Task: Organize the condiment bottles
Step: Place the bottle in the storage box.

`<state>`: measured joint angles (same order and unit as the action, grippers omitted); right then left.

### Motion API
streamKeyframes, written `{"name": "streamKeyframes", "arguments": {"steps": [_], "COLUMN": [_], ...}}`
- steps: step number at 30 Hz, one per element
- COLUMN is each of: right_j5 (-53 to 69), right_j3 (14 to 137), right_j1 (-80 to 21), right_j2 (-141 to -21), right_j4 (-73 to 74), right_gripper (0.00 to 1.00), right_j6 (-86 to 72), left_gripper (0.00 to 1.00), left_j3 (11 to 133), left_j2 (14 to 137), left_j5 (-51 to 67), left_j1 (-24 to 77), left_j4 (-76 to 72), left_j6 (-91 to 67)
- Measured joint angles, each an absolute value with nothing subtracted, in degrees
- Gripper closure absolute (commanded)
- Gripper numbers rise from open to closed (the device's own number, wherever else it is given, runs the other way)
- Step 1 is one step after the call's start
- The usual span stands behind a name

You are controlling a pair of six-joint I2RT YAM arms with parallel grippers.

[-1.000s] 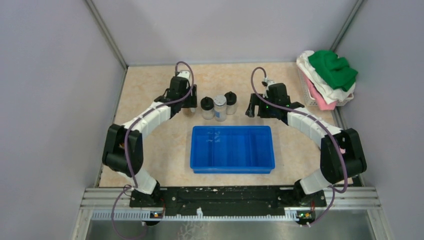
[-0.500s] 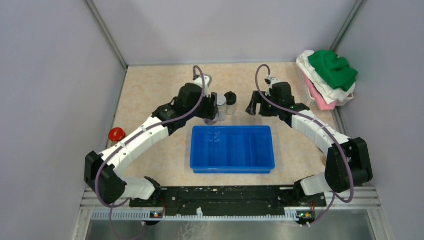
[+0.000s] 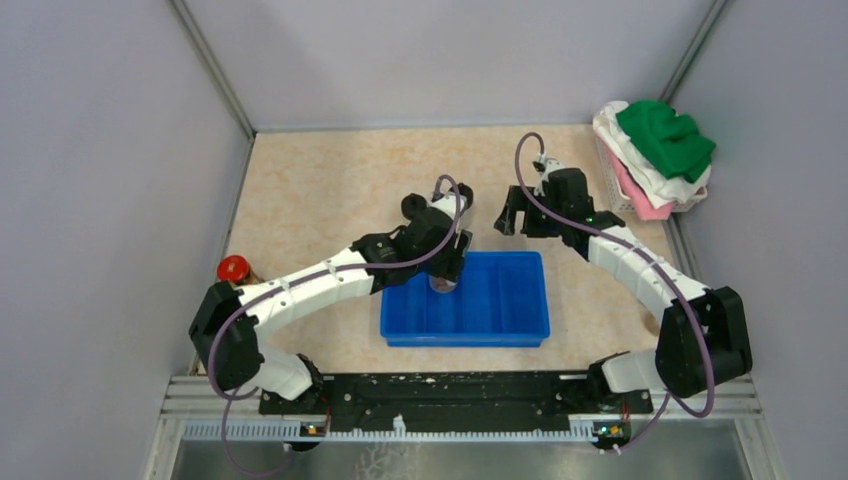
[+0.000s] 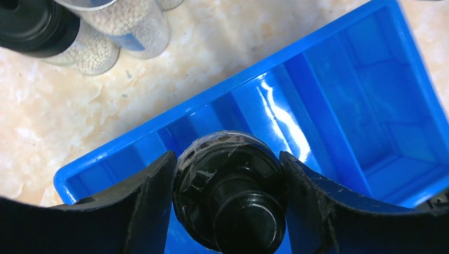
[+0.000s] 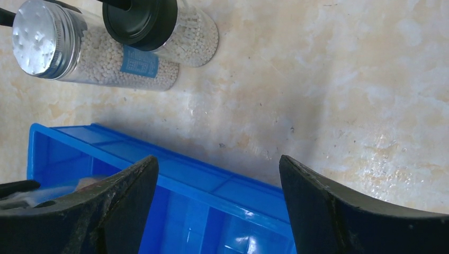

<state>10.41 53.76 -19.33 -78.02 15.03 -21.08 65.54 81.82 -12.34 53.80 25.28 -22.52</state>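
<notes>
My left gripper [image 3: 443,265] is shut on a clear condiment bottle with a black cap [image 4: 227,196], held tilted over the left end of the blue tray [image 3: 465,340]. In the left wrist view the fingers [image 4: 153,190] press both sides of the bottle. A black-capped bottle [image 5: 140,18] and a silver-capped jar of white beads [image 5: 39,37] stand on the table just behind the tray. A red-capped bottle [image 3: 233,268] stands far left. My right gripper [image 3: 508,218] hangs open and empty above the tray's far rim [image 5: 212,185].
A basket piled with green, white and pink cloths [image 3: 660,155] sits at the back right corner. Grey walls enclose the table on three sides. The left arm stretches diagonally across the table's left half, hiding most of the standing bottles from above.
The left arm swung from the back left to over the tray, carrying the clear bottle. That uncovered the red-capped bottle at the left. The right arm barely moved.
</notes>
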Motion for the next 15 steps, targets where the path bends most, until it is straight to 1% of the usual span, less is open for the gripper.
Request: {"name": "streamKeyframes", "arguments": {"steps": [8, 10, 15], "right_j5": [10.4, 10.5, 10.5], "right_j3": [52.5, 52.1, 51.1], "right_j1": [-19.3, -19.2, -18.6], "right_j2": [-77.9, -77.9, -77.9], "right_j4": [15.5, 15.5, 15.4], "right_gripper": [0.16, 0.16, 0.15], "right_j6": [-21.0, -20.9, -20.6], "left_gripper": [0.67, 0.65, 0.38], "left_j3": [61.6, 61.2, 60.6], "left_j2": [86.2, 87.7, 90.6], "left_j5": [-18.0, -18.8, -19.4], "left_j1": [54.0, 54.0, 54.0], "left_j4": [19.3, 17.5, 14.3], "left_j6": [-24.2, -24.2, -24.2]}}
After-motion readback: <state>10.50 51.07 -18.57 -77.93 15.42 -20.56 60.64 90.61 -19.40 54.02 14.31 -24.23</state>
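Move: The left hand still holds the bottle upright by its black cap, above the blue storage box. Its spot, the far part of the box's second compartment from the left, lies about 3 cm ahead, 1 cm left and 13 cm below. The silver-capped bottle stands roughly 16 cm ahead and 4 cm left, with black-capped ones 17 cm ahead, 9 cm left, and 19 cm ahead, 1 cm right. The empty right hand has that spot 8 cm back and 15 cm left. Downward, about 6 cm, and some 3 cm forward, the left hand lowers the held bottle into the second compartment close to the far wall, turning a little counter-clockwise and slowing towards the end with its grip kept. The empty right hand, fingers open, sinks about 2 cm beside the far rim, easing slightly back and to the right. ##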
